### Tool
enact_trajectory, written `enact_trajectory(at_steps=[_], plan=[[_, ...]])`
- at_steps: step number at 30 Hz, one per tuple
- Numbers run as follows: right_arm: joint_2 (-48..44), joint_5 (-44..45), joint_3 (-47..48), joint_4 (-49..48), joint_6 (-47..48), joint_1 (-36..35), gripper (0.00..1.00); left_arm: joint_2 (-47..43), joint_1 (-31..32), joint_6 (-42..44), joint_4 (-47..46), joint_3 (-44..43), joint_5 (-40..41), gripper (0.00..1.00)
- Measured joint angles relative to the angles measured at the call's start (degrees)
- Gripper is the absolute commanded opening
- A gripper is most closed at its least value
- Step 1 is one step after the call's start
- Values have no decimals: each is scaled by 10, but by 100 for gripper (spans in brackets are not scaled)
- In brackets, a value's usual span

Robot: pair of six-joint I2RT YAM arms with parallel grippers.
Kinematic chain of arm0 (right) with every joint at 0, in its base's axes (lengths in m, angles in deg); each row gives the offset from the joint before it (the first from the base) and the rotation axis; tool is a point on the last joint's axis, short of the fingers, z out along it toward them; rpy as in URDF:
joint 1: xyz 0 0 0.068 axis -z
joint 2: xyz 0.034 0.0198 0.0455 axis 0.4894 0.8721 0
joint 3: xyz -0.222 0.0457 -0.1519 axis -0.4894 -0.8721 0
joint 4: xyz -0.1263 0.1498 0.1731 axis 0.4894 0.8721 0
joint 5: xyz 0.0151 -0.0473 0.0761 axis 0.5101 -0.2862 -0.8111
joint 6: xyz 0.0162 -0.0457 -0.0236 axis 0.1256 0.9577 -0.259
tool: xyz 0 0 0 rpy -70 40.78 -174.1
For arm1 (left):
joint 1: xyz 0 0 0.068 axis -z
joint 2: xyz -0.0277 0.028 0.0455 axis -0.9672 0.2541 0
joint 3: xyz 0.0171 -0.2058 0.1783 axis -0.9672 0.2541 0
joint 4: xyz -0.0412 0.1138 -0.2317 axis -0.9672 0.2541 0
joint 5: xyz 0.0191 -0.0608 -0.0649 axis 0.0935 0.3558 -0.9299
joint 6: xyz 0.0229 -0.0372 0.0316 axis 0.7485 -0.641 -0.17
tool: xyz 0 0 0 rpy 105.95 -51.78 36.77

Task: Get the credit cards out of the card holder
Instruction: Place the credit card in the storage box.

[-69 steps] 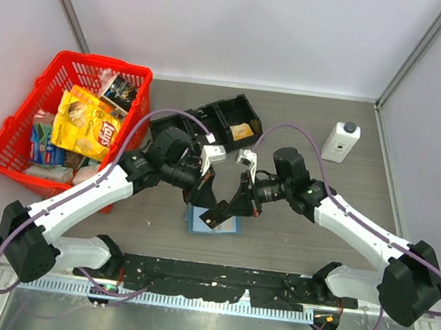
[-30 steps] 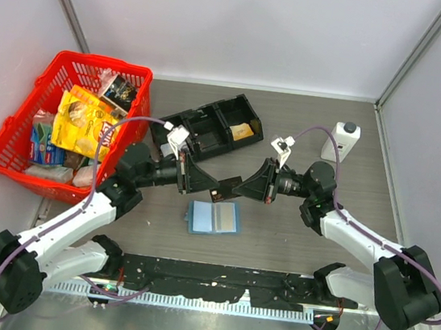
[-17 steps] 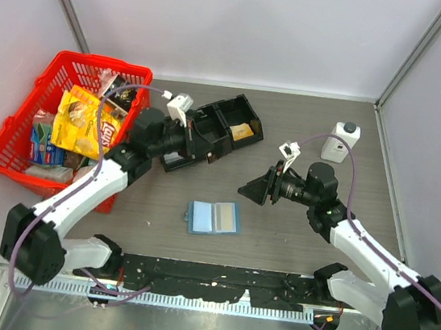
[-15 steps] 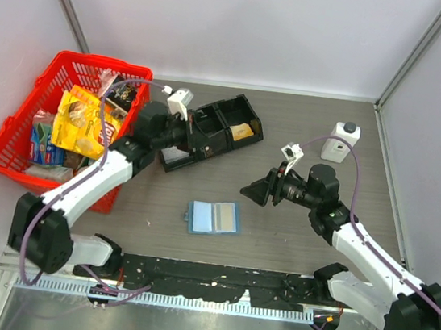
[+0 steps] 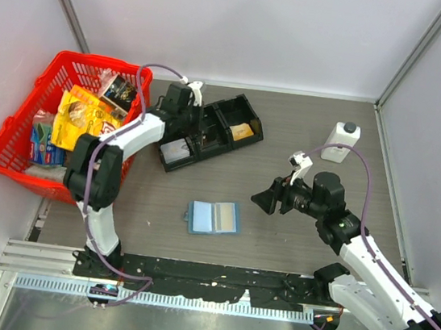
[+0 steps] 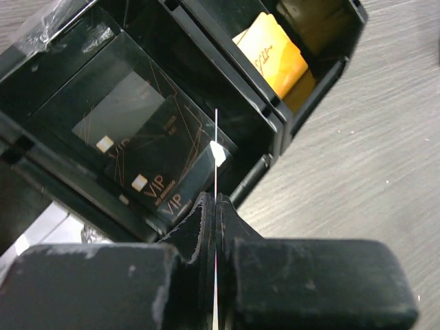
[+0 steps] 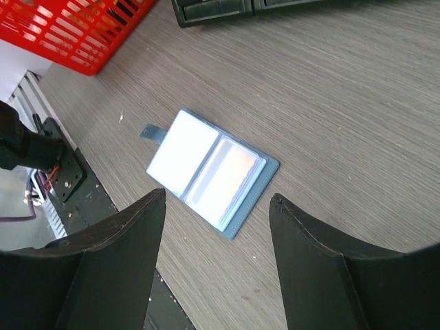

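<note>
The light-blue card holder [image 5: 214,217] lies open and flat on the table, with pale faces in both halves; it also shows in the right wrist view [image 7: 206,172]. My left gripper [image 5: 197,123] is shut on a thin credit card [image 6: 216,137], seen edge-on, held over the black tray [image 6: 275,117]. The left gripper [image 6: 216,199] hangs over the tray's middle compartment, where dark VIP cards [image 6: 148,165] lie. My right gripper [image 5: 265,199] is open and empty, to the right of the holder and apart from it. In its wrist view the right gripper [image 7: 218,198] frames the holder.
The black three-compartment tray [image 5: 241,101] stands at the back centre, with a yellow card [image 6: 271,51] in one end compartment and a grey card [image 5: 175,153] in the other. A red basket [image 5: 15,118] of snacks is at the left. A white bottle [image 5: 341,140] stands at the back right.
Both grippers left the holder. The left arm swung back to the tray with the card in it. The right arm drew back to the right with its jaws open.
</note>
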Motion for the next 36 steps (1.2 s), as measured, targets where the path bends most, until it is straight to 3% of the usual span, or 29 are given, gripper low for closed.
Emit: enact_trajectory(at_steps=[6,15,21,29,36], plan=[[-4,-2,0,22,8,0,66,90,-2,1,16,-74,0,1],[-3,0,2,45,10,0,66,140,-2,18,67,-152,9,38],[41,12,42,106,26,0,66,128,-2,39,104,-172,28,45],[69,26,66,141,15,-2,64,-29,27,29,154,-113,77,46],[97,46,65,131,-54,-33,62,-243,181,-47,150,69,130,43]])
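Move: The middle compartment of the storage box, where VIP cards already lie, is about 5 cm ahead of the left hand, 1 cm to its right and some 9 cm below the card it holds by its edge. The white packet's compartment lies 9 cm left and 1 cm back; the orange packet about 9 cm ahead, 10 cm right. The card holder is some 20 cm back, 5 cm right. From the right hand the middle compartment is roughly 26 cm ahead, 16 cm left. Bring the left gripper, still pinching the card, about 5 cm forward and 4 cm down into the middle compartment, then open the fingers about halfway to let go of the card. Lift clear and swing back fast, some 18 cm, towards the card holder. Meanwhile lower the open right hand about 4 cm, tipping its fingers down. ##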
